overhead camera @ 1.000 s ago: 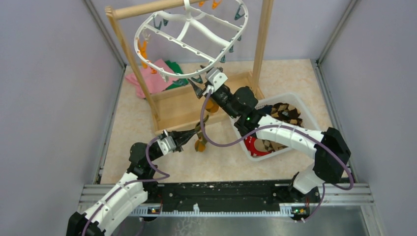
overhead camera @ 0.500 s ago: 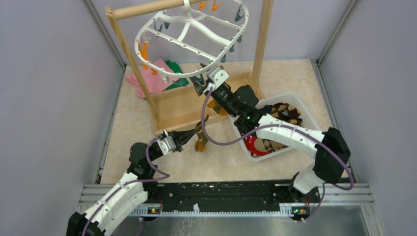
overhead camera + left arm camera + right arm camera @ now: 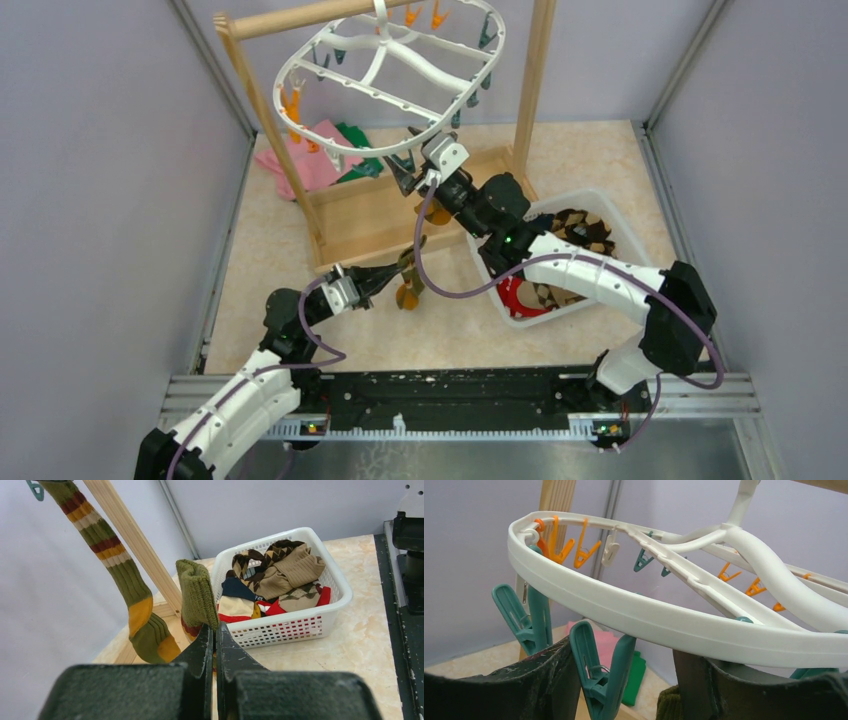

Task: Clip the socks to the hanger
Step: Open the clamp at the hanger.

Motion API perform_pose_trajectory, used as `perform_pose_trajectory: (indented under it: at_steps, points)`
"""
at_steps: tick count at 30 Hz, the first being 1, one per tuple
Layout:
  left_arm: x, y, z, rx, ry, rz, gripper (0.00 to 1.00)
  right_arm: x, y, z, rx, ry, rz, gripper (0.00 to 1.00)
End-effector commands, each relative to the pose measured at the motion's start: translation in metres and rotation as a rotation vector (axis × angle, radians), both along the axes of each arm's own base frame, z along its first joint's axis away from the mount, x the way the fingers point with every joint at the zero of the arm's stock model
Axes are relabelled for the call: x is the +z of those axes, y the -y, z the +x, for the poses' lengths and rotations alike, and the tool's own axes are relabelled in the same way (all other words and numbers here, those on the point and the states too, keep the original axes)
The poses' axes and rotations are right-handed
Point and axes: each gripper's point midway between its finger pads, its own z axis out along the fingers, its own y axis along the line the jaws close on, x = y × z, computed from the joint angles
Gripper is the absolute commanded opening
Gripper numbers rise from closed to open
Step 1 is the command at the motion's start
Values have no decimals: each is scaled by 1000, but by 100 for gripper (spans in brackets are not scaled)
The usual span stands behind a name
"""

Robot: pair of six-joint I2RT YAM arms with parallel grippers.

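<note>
The white oval hanger (image 3: pixel 390 80) hangs from the wooden pole, with teal and orange clips along its rim (image 3: pixel 649 615). My right gripper (image 3: pixel 413 177) is open just under the near rim. A teal clip (image 3: pixel 599 675) stands between its fingers, closer to the left one. An olive sock with orange stripes (image 3: pixel 117 570) hangs from a neighbouring teal clip. My left gripper (image 3: pixel 215 630) is shut on the cuff of a second olive sock (image 3: pixel 197 595), held up beside the basket. In the top view that left gripper (image 3: pixel 396 272) is below the hanger.
A white slotted basket (image 3: pixel 618 215) at the right holds several socks (image 3: pixel 280 575). The wooden rack's posts (image 3: pixel 530 90) and its base board (image 3: pixel 365 220) stand behind my grippers. Pink and green cloths (image 3: pixel 325 150) lie at the back left.
The hanger has swung a little, its near rim now higher. My right gripper has edged up and right with it. The left arm and its sock have stayed put.
</note>
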Motion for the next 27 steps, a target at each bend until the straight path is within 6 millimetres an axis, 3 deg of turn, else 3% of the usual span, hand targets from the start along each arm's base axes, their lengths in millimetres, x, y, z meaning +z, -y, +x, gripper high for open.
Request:
perform_pose_trajectory:
  at_steps: [1,9,18,27]
  points:
    - [12,1,-6,-25,55,-15,0,36,13,-18,27,60,87,62]
    - [12,1,-6,-25,57,-14,0,28,14,-21,40,36,80,64]
    - [11,2,-6,-27,54,-12,0,13,15,-29,68,55,19,74]
    - [12,1,-6,-25,55,-12,0,-14,18,-23,36,43,-56,98]
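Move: The teal clamp between the right hand's fingers has its middle about 2 cm to the left of the hand point and 2 cm lower, hanging under the hanger's near rim. The next clamp along, holding the first sock, is some 3 cm ahead and 3 cm right at clamp height; the one on the other side is roughly 8 cm left and 2 cm back. From the left hand, the teal clamp lies about 17 cm straight ahead and 16 cm above. The right hand comes free of the hanger's near rim and clamp: its partly open fingers spread to almost full width on either side of the teal clamp, while the hand, after a tiny lift, backs off and sinks, ending about 3 cm lower and 1.5 cm nearer its base. The left hand stays still, keeping its pinch on the second sock. ##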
